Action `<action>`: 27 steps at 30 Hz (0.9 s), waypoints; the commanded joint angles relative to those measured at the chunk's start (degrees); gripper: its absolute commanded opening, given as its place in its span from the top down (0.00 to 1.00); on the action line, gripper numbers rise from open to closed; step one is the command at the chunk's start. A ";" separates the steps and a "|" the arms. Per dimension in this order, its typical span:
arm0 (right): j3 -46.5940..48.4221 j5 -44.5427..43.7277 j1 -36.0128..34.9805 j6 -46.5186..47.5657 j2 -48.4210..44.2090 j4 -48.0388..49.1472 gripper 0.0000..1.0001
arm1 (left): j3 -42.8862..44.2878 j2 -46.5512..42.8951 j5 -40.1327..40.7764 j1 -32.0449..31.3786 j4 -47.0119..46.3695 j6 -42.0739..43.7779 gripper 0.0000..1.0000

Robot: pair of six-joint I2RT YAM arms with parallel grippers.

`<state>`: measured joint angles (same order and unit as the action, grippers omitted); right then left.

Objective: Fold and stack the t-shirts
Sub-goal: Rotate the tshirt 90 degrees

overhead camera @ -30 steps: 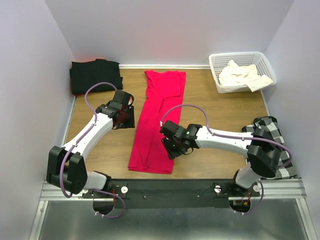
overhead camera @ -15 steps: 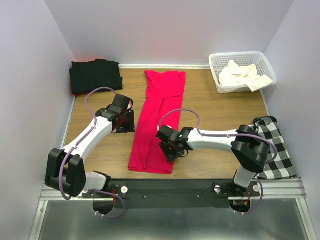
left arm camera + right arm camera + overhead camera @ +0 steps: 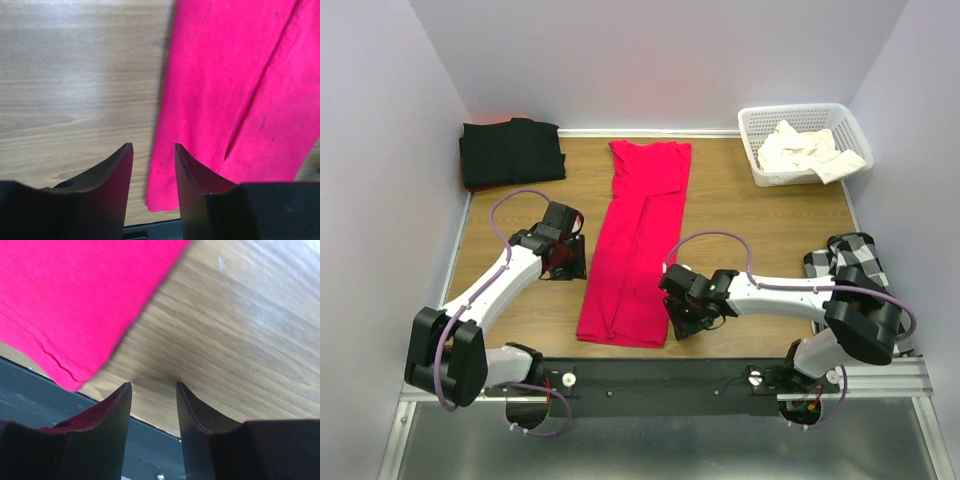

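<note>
The crimson-red t-shirt (image 3: 638, 240) lies flat as a long narrow strip down the middle of the wooden table (image 3: 760, 225). A black t-shirt (image 3: 510, 152) sits folded at the back left. The cream-white one (image 3: 805, 148) lies crumpled in the basket. My left gripper (image 3: 566, 264) hovers open just left of the strip's left edge; the red cloth (image 3: 235, 75) fills the right of its view and nothing is between the fingers (image 3: 153, 145). My right gripper (image 3: 684, 320) is open over bare wood (image 3: 153, 384), just right of the red shirt's near corner (image 3: 75, 290).
A white lattice basket (image 3: 848, 120) stands at the back right. A black-and-white checked cloth (image 3: 868, 280) lies at the right edge under the right arm. The black rail (image 3: 650, 375) runs along the table's near edge, close to the shirt's hem. Walls enclose three sides.
My right gripper has moved off the red shirt, nearer and to the right, onto bare wood. My left gripper has slid nearer along the shirt's left edge. The shirts have not moved.
</note>
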<state>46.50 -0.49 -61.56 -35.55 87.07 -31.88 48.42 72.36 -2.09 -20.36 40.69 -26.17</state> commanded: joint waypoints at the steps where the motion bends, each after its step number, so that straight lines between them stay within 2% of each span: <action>1: -3.09 -0.82 -0.67 -0.66 -0.40 -5.56 0.50 | -1.49 -3.80 -2.21 0.14 1.06 -0.10 0.52; 8: 8.42 -4.34 -0.84 -0.05 1.17 -6.62 0.50 | -2.63 -7.14 -0.73 0.14 1.06 -2.21 0.53; 14: 16.59 -5.39 -1.46 1.62 7.84 -5.83 0.50 | -2.28 -7.76 -0.28 0.14 1.15 -3.18 0.53; 24: 21.53 -3.64 -2.60 4.52 20.32 -1.87 0.50 | -1.67 -6.62 0.94 0.14 0.80 -2.83 0.55; 27: 19.69 -2.94 -3.12 3.74 20.08 -1.96 0.51 | -1.75 -6.44 0.86 0.14 0.89 -2.65 0.56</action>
<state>67.55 -4.10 -63.26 -32.08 105.01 -34.24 46.35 65.69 -2.13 -20.36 41.43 -28.75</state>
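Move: The spot to reach is on the red t-shirt's near right part, about 7 cm to the right hand's left and 4 cm ahead, a centimetre below. The shirt's near right corner lies roughly 4 cm left and 2 cm back of this hand, its near left corner about 20 cm left and 1 cm back. From the left hand, that same spot on the shirt is some 12 cm to the right, 8 cm back and 7 cm down. Let the right gripper run out barely a centimetre more to the right, beside the shirt, then raise it about 4 cm and arc it left and somewhat forward over the shirt's right edge. Bring it down about 8 cm left of where it began, setting the still half-open fingertips on the cloth. ##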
